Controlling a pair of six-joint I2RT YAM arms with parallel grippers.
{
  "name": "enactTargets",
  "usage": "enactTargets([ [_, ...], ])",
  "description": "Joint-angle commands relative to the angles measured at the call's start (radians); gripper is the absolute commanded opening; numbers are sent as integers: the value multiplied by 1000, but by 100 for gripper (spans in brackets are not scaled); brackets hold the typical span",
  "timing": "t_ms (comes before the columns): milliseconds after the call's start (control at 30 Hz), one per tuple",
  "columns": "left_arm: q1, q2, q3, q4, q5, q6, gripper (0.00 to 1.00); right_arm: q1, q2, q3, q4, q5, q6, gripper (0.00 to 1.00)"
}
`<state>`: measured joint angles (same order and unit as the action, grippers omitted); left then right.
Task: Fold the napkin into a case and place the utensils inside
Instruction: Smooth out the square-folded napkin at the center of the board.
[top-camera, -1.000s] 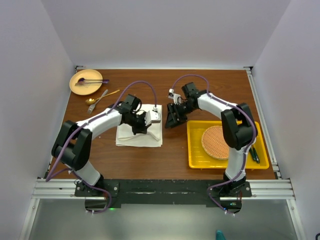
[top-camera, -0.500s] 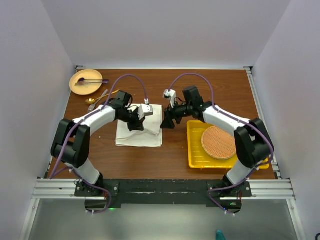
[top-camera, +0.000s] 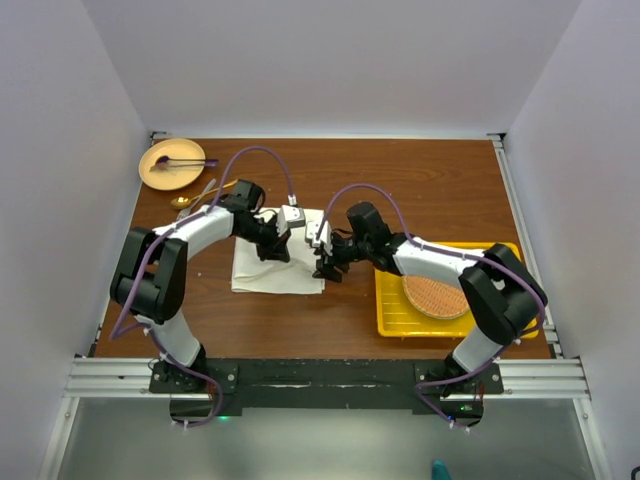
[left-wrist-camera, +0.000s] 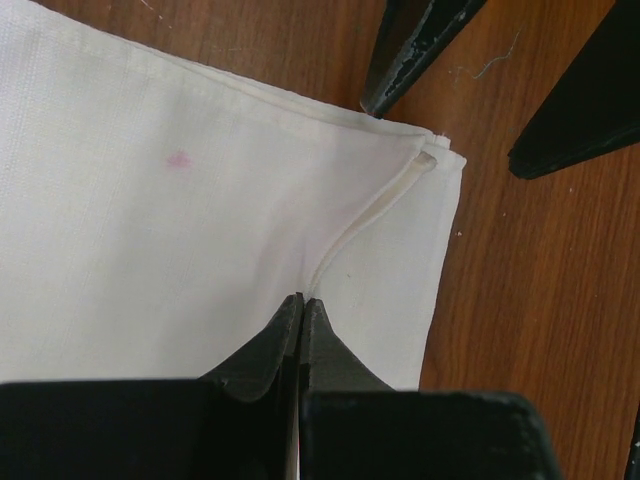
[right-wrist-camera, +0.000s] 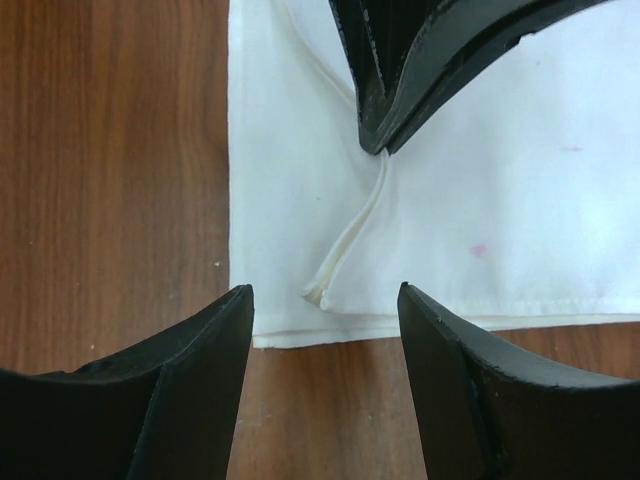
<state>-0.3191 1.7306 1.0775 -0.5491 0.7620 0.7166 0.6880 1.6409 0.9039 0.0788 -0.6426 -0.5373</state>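
Observation:
The napkin (top-camera: 262, 275) lies folded and flat on the wooden table, cream-white with a small pink spot (left-wrist-camera: 180, 160). My left gripper (left-wrist-camera: 300, 300) is shut, its tips pinched on a raised hem (left-wrist-camera: 370, 215) that runs to the cloth's corner. My right gripper (right-wrist-camera: 325, 292) is open, low over that same corner (right-wrist-camera: 315, 292), one finger on each side. In the top view the left gripper (top-camera: 272, 250) sits on the cloth and the right gripper (top-camera: 325, 268) at its right edge. The gold utensils (top-camera: 192, 198) lie at the far left, apart from the cloth. No case is formed.
A tan plate (top-camera: 185, 152) with a purple utensil (top-camera: 170, 160) stands at the back left. A yellow tray (top-camera: 395, 315) at the right holds a round woven orange mat (top-camera: 437, 292), with my right arm reaching across it.
My right gripper has swung left from above the tray's corner to the napkin's right corner. My left arm has barely moved, its gripper still shut on the cloth.

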Motion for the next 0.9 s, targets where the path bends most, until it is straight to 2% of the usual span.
enactTargets([
  [0,11,11,42,-14,49,0,1,39,5,7,111,96,-46,62],
  [300,22,29,58,-21,68,-6,1,85,53,30,104,152,-35,60],
  [500,29,35,68,-40,80,10,1,99,99,44,119,260,-27,52],
  [633,37,34,73,-55,91,18,2,99,117,66,122,316,3,21],
  [667,40,29,73,-57,94,21,3,99,125,73,115,323,11,8],
  [700,48,24,67,-55,95,20,5,99,125,88,108,330,23,1],
  [800,86,-20,29,-26,97,0,25,99,128,111,104,336,63,0],
  [833,101,-40,12,-12,99,-5,35,99,126,118,99,336,75,0],
  [867,116,-89,-10,9,99,-17,40,94,126,124,92,336,85,0],
])
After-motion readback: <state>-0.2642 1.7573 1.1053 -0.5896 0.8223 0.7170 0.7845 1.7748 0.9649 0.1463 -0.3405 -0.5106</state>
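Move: The loose right-hand corner of the napkin's top flap lies under the right hand's open fingers, about 1 cm ahead, 1 cm left and 5 cm below. The stretch of flap edge still pinched by the left hand is some 7 cm left, 2 cm ahead and 4 cm below; the napkin's middle is 9 cm left and 4 ahead. From the left hand, the corner lies about 4 cm back, 7 cm right and a touch lower. Down by about 4 cm and slightly left goes the right hand, onto the flap's corner; its fingers shut and pinch the edge there, and it then draws forward about 2 cm, rising slightly. The left hand holds its pinch almost still until near the end, then opens partway, lets go of the flap edge and starts easing left. ##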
